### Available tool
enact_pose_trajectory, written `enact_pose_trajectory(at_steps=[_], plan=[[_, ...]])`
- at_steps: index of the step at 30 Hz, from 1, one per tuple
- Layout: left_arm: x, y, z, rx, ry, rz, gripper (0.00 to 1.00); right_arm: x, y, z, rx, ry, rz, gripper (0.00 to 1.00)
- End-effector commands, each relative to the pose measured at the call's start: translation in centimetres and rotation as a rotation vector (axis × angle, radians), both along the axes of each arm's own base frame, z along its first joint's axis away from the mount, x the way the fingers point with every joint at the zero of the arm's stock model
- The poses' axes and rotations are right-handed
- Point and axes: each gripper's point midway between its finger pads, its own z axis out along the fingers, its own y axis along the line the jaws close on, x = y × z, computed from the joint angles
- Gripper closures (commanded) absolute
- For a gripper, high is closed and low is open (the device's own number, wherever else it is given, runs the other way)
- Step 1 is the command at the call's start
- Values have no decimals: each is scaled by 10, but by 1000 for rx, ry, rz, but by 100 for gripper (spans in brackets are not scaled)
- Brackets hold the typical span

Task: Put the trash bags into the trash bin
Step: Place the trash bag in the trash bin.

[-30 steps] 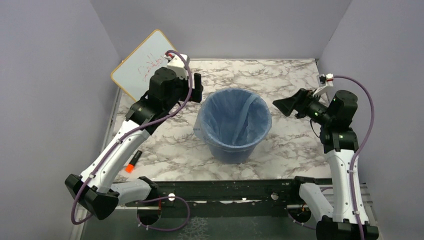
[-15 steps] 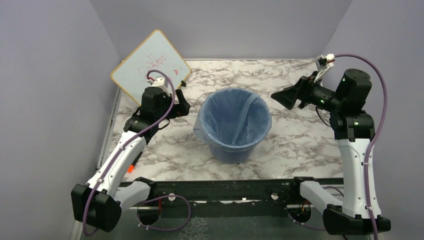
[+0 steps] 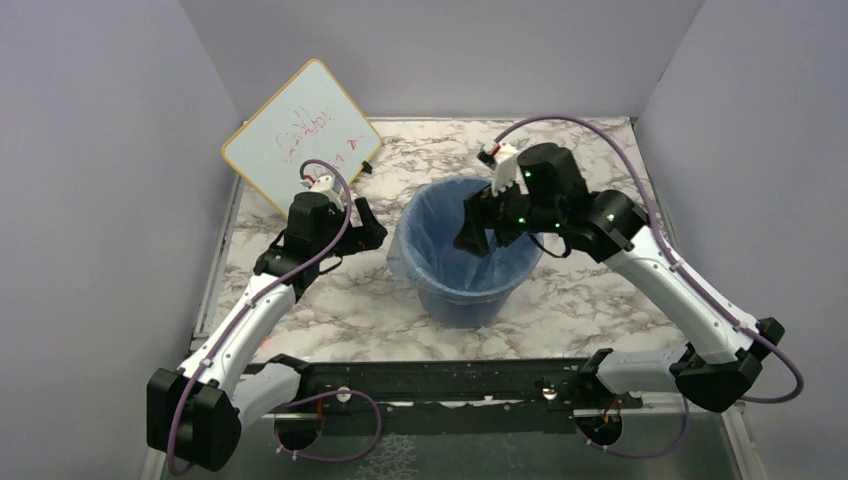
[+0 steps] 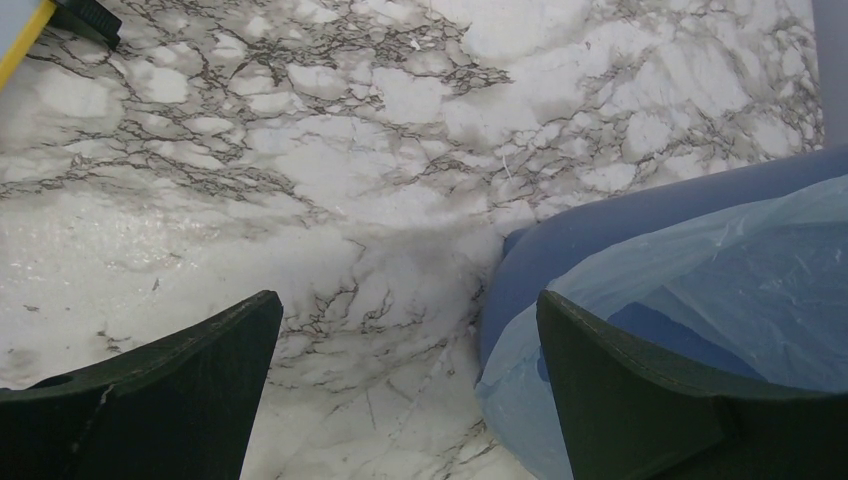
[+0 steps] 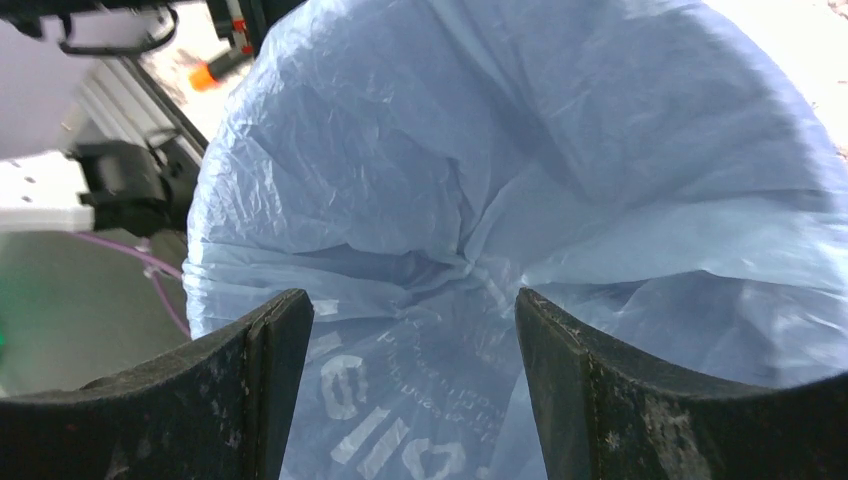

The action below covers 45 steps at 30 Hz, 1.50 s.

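Observation:
The trash bin (image 3: 465, 298) is a round blue bucket in the middle of the marble table. The trash bag (image 3: 437, 232), thin light-blue film, lines its inside and folds over the rim. My right gripper (image 3: 472, 236) points down into the bin's mouth. In the right wrist view its jaws (image 5: 412, 296) stand open over the crumpled bag (image 5: 450, 150), which bears white printing, and nothing is pinched. My left gripper (image 3: 372, 232) hovers just left of the bin, open. In the left wrist view it (image 4: 407, 300) frames bare marble, with the bin wall (image 4: 560, 250) and bag overhang (image 4: 700, 270) beside its right finger.
A white board with red writing (image 3: 300, 130) leans in the back left corner. An orange-capped marker (image 5: 205, 75) lies near the table's front left. Grey walls close in on three sides, and a black rail (image 3: 450, 380) runs along the near edge.
My right arm has swung from the right side to over the bin, and its gripper now dips into the bin's mouth with jaws slightly narrower. My left gripper has drawn back and lowered beside the bin.

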Motion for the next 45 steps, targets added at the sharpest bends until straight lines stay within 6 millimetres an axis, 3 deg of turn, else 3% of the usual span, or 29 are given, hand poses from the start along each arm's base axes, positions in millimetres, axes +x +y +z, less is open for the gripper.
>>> enact_pose_trajectory(at_steps=[1, 5, 11, 22, 29, 39, 42, 45], plan=[[-8, -5, 2, -43, -18, -36, 1, 6, -4, -21, -220, -41, -67, 21], [-17, -6, -11, -55, 5, -42, 1, 0, 6, -62, -382, -4, -43, 21], [-26, -12, -23, -81, 29, -82, 1, -4, 11, -95, -426, 38, -22, 21], [-35, -31, -6, -174, -6, -189, 1, -29, 8, -166, -508, 187, 55, 20], [-45, -49, -28, -219, 66, -304, 1, -35, 17, -200, -517, 258, 82, 20], [-47, -50, -52, -200, 128, -321, 1, -48, 4, -267, -625, 363, 84, 20], [-46, -51, -53, -204, 131, -321, 1, -49, 4, -281, -645, 384, 86, 20], [-46, -53, -53, -207, 135, -332, 1, -41, 5, -276, -662, 365, 68, 18]])
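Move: The lined bin's middle is 16 cm below my right hand, about 3 cm back and 1 cm to its left. The bag floor I am reaching for is about 28 cm below, 5 cm back and dead level sideways. From my left hand, the loose bag edge overhanging the bin's left side is about 7 cm back and 5 cm right at the same height; the whiteboard's middle is some 17 cm ahead, 14 cm left and 10 cm below. I plunge my open right hand some 28 cm down inside the bag, easing slightly left at first and drifting back a little on the way, while the wrist tips about 45 degrees until the fingers point almost straight down. My open left hand works down, back and right, about 5 cm each way with a brief rise midway, turning clockwise in beside the overhanging bag edge. ##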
